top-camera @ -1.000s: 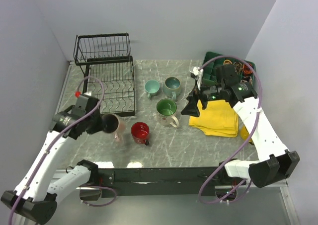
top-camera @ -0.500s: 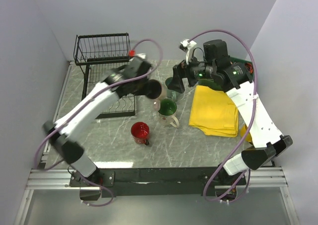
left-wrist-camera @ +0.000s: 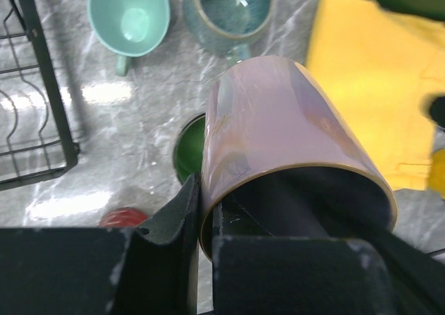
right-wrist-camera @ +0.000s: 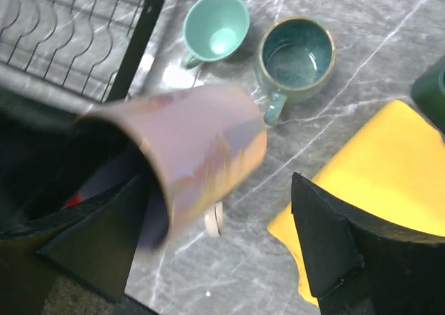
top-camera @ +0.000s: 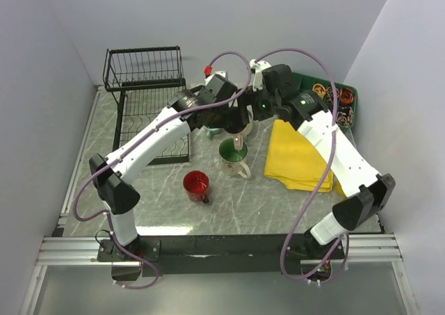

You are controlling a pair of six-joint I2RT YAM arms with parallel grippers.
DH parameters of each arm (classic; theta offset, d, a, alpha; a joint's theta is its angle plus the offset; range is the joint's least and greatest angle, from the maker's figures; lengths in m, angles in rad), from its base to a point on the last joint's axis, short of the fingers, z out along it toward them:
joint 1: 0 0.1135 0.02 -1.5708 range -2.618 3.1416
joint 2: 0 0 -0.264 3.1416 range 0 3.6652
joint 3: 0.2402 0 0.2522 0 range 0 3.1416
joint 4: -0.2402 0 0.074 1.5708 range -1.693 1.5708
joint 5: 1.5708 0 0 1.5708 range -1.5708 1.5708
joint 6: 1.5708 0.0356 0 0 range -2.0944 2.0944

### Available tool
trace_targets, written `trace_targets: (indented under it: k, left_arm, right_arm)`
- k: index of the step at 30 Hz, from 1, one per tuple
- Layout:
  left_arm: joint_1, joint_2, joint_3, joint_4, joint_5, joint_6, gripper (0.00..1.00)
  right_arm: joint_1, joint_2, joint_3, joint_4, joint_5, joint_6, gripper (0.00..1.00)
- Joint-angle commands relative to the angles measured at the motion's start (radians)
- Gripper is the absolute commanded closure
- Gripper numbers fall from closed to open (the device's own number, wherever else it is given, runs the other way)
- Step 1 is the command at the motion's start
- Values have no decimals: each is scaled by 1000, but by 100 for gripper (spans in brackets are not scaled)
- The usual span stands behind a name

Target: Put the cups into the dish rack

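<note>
My left gripper [left-wrist-camera: 205, 197] is shut on the rim of a pale pink cup with a dark inside [left-wrist-camera: 292, 141], held tilted in the air above the table's middle [top-camera: 231, 122]. One finger is inside the rim and one outside. The right gripper [right-wrist-camera: 215, 238] stands open around this same cup [right-wrist-camera: 198, 138], its right finger clear of the wall. On the table below are a light teal cup [right-wrist-camera: 215, 26], a dark teal cup [right-wrist-camera: 295, 51], a cream cup with a green inside [top-camera: 233, 151] and a red cup [top-camera: 196, 183]. The black wire dish rack [top-camera: 149, 99] stands at the back left.
A folded yellow cloth [top-camera: 302, 155] lies right of the cups, under the right arm. A green compartment tray [top-camera: 338, 98] with small items sits at the back right. The two grippers meet close together above the teal cups. Grey walls close in the table.
The left arm swung the pale pink cup from the front left up to the table's middle. The right arm moved toward the back from over the yellow cloth to meet it.
</note>
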Motion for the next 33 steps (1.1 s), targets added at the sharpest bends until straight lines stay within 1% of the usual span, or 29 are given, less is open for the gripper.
trace_targets:
  k: [1,3,6,8,9,10,11,12,14,15,19,22,23,25,26,27,28,29,30,31,33]
  left_arm:
    - [-8,-30,75,112,1,-51,99]
    - [-8,-27,80,112,1,-53,99]
    - [-8,-15,94,111,-4,-52,99]
    - [-8,-9,113,105,-7,-52,99]
    - [-8,-4,118,103,-5,-52,99]
    - [-8,-3,123,106,-5,-50,99]
    - [-8,0,127,109,-4,-50,99]
    - [-8,5,136,111,1,-50,99]
    - [-8,11,146,114,13,-51,99]
    - [-8,14,150,117,21,-53,99]
    - [-8,5,135,143,58,-53,99]
    - [-1,-30,85,201,131,-59,94]
    - [3,-53,68,218,154,-67,84]
    - [23,-82,11,267,218,-79,75]
    - [32,-115,-12,287,240,-91,67]
    - [49,-135,-59,304,266,-94,64]
    - [57,-151,-83,340,295,-101,60]
    - [66,-188,-106,359,318,-111,54]
    - [81,-204,-150,379,343,-114,50]
    - [89,-221,-170,420,389,-120,47]
    - [107,-267,-218,454,429,-133,39]
  right_arm:
    - [17,55,83,43,96,42,17]
    - [35,66,89,39,136,37,19]
    - [54,78,91,39,183,31,25]
    - [58,77,80,43,222,25,33]
    - [61,77,77,46,228,25,39]
    - [60,75,74,46,233,24,50]
    - [60,75,72,46,231,24,55]
    - [60,78,71,45,230,22,64]
    - [60,80,68,48,222,24,72]
    - [60,81,66,46,217,22,82]
    - [61,74,69,49,200,22,100]
    - [54,54,58,60,168,25,100]
    - [38,46,57,65,148,27,100]
    - [9,26,52,69,75,36,100]
    - [-24,19,52,74,35,37,100]
    - [-46,-3,46,82,-56,37,100]
    - [-64,-15,29,89,-103,48,100]
    - [-89,-23,23,98,-147,50,100]
    - [-122,-43,15,106,-190,51,100]
    - [-133,-52,-4,114,-230,50,100]
    - [-161,-78,-27,126,-261,48,100]
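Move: My left hand grips the grey-pink cup by its rim; the cup's middle lies about 4 cm to its right, 2 ahead and 3 below. From my open right hand that cup is some 4 cm left, 3 ahead and 4 below. Well beneath, counted from my right hand, stand the green cup about 3 cm back and 5 left, the teal cup 8 ahead and 2 left, and the mint cup 8 ahead and 11 left. I pass the cup across in mid-air: my right hand eases about 2 cm forward and 3 down, rolling slightly, and pinches the rim wall on its right side, one finger inside and one outside. My left hand keeps hold, drifting about 2 cm right, then opens, rises some 4 cm and rolls its left side down about 20 degrees, while my right draws roughly 3 cm to the right with the cup. ##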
